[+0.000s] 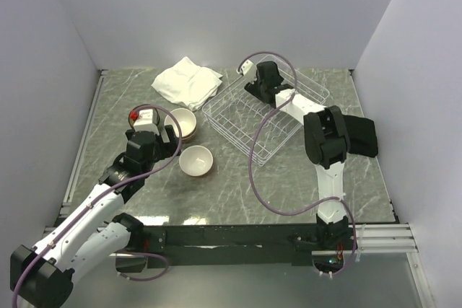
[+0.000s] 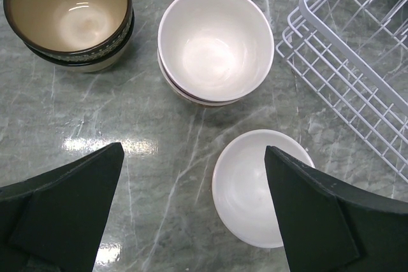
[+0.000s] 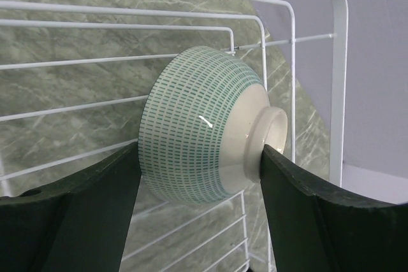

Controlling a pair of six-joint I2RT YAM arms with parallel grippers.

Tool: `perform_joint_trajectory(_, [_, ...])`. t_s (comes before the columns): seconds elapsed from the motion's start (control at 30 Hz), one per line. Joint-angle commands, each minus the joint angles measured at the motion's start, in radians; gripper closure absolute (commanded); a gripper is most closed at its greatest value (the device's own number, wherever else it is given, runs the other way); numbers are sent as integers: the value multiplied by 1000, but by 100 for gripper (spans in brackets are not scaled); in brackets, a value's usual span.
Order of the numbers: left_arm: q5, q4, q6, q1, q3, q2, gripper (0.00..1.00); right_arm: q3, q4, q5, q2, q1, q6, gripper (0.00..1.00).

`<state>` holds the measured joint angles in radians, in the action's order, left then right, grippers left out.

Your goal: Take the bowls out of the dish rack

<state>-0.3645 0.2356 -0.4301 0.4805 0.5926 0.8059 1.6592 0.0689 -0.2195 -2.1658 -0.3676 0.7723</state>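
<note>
The white wire dish rack [image 1: 238, 124] sits at the back right of the table. My right gripper [image 1: 261, 84] reaches into its far end. In the right wrist view it [image 3: 201, 151] is shut on a green-dashed white bowl [image 3: 197, 125] lying on its side, one finger at the rim and the other at the foot ring. The rack's wires [image 3: 293, 42] run behind the bowl. My left gripper [image 2: 194, 214] hangs open above the table, next to a small white bowl [image 2: 248, 186]. A stack of white bowls [image 2: 215, 42] and a dark-rimmed brown bowl stack [image 2: 69, 14] stand beyond it.
A folded white cloth [image 1: 186, 81] lies at the back, left of the rack. A black cloth [image 1: 361, 135] lies right of the rack, beside the right arm. The rack's near corner [image 2: 357, 62] is close to the unloaded bowls. Grey walls enclose the table.
</note>
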Motion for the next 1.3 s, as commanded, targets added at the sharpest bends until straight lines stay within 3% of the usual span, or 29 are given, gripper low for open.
perform_joint_trajectory(0.0, [25,-41,8,0,6,-24,1,-12,8,25,141,-5,-97,78])
perform_joint_trajectory(0.27, [81,-48,13,0,16,-16,1,-73,72,126,276,4,-321,82])
perform_joint_trajectory(0.67, [232,-117,-12,-2,36,22,0,-311,48,339,546,36,-672,84])
perform_joint_trajectory(0.97, [426,-248,-32,0,130,174,0,-521,-49,522,831,52,-915,84])
perform_joint_trajectory(1.27, [568,-410,-78,3,216,352,1,-689,-201,709,1011,53,-1154,84])
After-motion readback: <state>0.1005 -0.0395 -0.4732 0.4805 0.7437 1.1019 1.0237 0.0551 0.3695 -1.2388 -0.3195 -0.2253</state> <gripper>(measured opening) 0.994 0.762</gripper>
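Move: The right hand already holds the green bowl, pinched across rim and foot, inside the dish rack, whose middle is about 5 cm nearer the base and 7 below. The open left gripper it is taken to waits some 29 cm back, 30 left and 6 higher; the white bowl stack lies 17 back, 28 left, 7 below. From the left hand the green bowl is 29 ahead, 30 right, 6 below. Back and up out of the dish rack, the right hand draws the green bowl some 22 cm back and 16 up, gaining speed, rolling about 65 degrees so its left side rises; its grip holds. The left hand, still wide open, swings about 11 cm right towards the bowl, mostly late, rising slightly forward and turning clockwise. ##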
